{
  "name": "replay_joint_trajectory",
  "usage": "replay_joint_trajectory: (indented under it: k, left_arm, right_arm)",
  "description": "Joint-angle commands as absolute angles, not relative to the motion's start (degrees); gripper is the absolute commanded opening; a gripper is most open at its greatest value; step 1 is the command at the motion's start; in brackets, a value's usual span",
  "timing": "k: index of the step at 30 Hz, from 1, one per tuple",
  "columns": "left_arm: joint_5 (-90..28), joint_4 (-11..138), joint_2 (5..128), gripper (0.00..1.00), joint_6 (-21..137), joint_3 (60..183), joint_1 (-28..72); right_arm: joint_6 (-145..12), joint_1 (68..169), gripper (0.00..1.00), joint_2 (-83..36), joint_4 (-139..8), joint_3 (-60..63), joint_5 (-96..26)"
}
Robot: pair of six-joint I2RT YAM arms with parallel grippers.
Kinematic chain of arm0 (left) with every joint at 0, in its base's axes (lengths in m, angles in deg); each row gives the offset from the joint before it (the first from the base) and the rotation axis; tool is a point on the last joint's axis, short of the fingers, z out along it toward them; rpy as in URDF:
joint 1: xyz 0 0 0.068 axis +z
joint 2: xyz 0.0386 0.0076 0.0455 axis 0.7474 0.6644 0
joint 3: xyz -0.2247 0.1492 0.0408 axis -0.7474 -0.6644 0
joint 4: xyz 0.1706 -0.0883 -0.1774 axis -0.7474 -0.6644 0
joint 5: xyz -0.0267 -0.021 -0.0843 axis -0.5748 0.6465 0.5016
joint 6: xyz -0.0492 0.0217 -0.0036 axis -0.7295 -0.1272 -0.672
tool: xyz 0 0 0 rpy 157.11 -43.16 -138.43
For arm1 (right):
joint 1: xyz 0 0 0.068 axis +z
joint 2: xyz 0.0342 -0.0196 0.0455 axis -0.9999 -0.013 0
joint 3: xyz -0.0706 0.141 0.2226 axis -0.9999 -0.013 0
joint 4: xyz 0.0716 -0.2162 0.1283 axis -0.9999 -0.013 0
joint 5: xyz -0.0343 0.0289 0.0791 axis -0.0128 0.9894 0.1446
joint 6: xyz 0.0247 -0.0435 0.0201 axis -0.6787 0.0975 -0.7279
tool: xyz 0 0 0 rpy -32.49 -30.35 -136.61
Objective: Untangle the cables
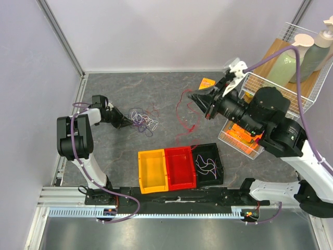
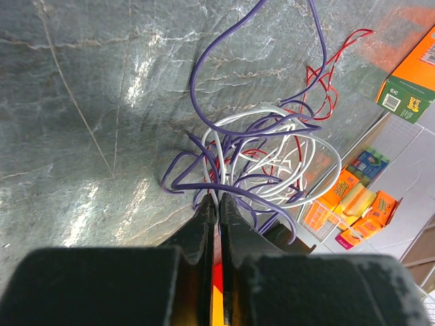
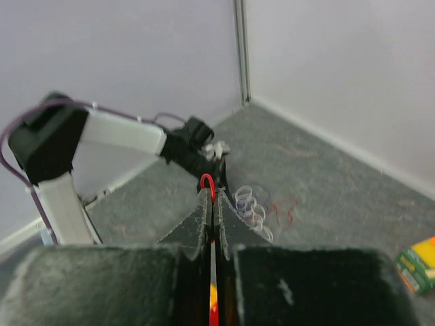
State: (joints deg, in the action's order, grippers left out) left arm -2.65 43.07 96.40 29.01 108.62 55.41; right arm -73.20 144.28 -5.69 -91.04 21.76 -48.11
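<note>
A tangle of purple and white cables [image 1: 142, 121] lies on the grey table left of centre, with a few red strands [image 1: 154, 111] at its edge. My left gripper [image 1: 125, 123] sits low at the tangle's left side; in the left wrist view it [image 2: 218, 198] is shut on a strand of the tangle [image 2: 272, 159]. My right gripper [image 1: 192, 96] hangs raised to the right, shut on a red cable [image 1: 181, 115] that trails down to the table. A small red loop [image 3: 207, 182] pokes out past its tips [image 3: 212, 194].
Yellow [image 1: 152, 170], red [image 1: 180, 167] and black [image 1: 208, 163] bins stand in a row at the near edge; the black one holds a coiled purple and white cable. An orange box [image 1: 208, 82] lies at the back. Wire baskets [image 1: 291, 78] with bottles and orange packets stand on the right.
</note>
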Motion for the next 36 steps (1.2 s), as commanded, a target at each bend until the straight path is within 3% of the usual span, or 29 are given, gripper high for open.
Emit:
replay_joint_trajectory:
  k: [1, 13, 36]
  left_arm:
    - [-0.62, 44.7, 96.57, 0.02, 27.88, 108.7, 55.75]
    - [-0.45, 45.14, 96.84, 0.02, 27.88, 108.44, 55.75]
    - [0.43, 45.49, 96.4, 0.02, 27.53, 108.52, 55.83]
  right_arm:
    - [-75.54, 144.54, 0.0, -1.15, -94.75, 15.89, -45.46]
    - [-80.29, 144.54, 0.0, 5.71, -92.81, 1.46, -35.17]
    - [-84.42, 144.54, 0.0, 10.2, -90.09, -8.13, -34.99]
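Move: The red cable is in the right gripper, held high. The red tray lies about 50 cm below this hand, some 7 cm back and 1 cm left. Beside it, at much the same depth, the black tray is 6 cm back and 9 cm right of the hand, the yellow tray 8 cm back and 13 cm left. From the left gripper, on the remaining tangle, the red tray is roughly 25 cm back and 23 cm right, about level. Lower the right gripper about 15 cm with the red cable hanging from its shut fingers, drawing back some 5 cm over the red tray; drop quickly at first, then ease off. Tip the fingers from slightly up to slightly down, about 15 degrees, and swing them a little counter-clockwise. Keep the cable pinched and leave the left gripper closed on the tangle. ##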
